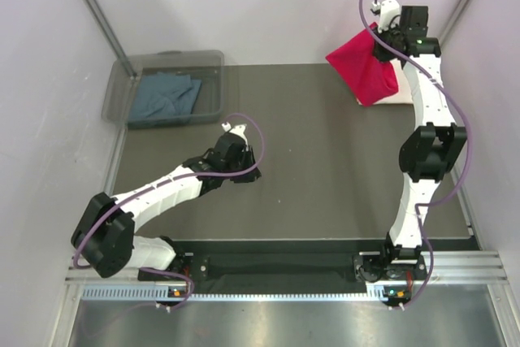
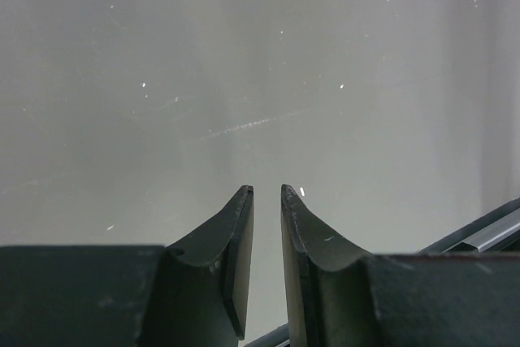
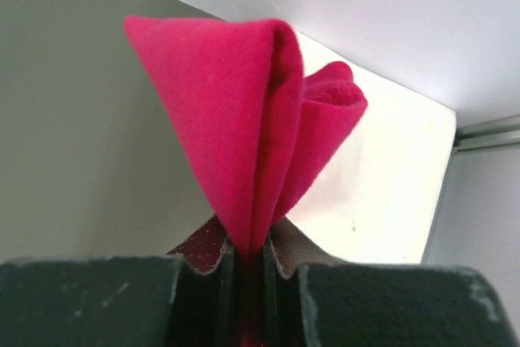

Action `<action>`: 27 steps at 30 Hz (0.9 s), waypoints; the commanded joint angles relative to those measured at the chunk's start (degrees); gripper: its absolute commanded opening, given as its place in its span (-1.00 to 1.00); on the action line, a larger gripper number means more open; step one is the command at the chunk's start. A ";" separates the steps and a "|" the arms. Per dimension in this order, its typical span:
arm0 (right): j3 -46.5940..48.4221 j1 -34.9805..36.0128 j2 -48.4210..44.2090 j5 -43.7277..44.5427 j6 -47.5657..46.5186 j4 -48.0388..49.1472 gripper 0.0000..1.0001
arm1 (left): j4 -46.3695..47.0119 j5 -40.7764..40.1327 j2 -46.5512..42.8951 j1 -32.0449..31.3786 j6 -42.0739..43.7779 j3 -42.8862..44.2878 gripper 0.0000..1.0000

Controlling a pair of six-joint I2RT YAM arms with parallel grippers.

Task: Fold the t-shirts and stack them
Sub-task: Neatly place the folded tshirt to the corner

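My right gripper is shut on a fold of the bright red t-shirt, which hangs bunched at the table's far right corner. Under it lies the cream-white t-shirt, a flat folded rectangle. The slate blue-grey t-shirt lies crumpled inside the clear bin at the far left. My left gripper hovers low over the middle-left of the table, jaws slightly apart with nothing between them.
The clear plastic bin stands at the back left against the wall. Grey walls close in the table on three sides. A metal rail runs along the near edge between the arm bases.
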 commanded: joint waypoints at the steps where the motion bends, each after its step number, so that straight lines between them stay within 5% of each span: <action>1: 3.27 -1.20 0.41 -2.07 1.85 7.78 -1.00 | 1.28 1.29 0.61 0.66 0.60 0.89 -0.49; 27: 7.65 -10.16 17.27 -3.57 6.86 24.66 -1.00 | -1.62 3.58 10.09 1.89 0.25 5.46 -0.52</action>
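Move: The right hand, with the folded red t-shirt already pinched and hanging from it, has the white folded stack about 7 cm ahead, 8 cm to its right and roughly 24 cm below. The table's far right corner is some 13 cm ahead and 19 cm right of the hand. From the empty left hand the stack lies about 39 cm ahead and 47 cm to the right, some 7 cm lower. Right hand carries the t-shirt about 8 cm each right, forward and down towards the stack; left sinks slightly. ##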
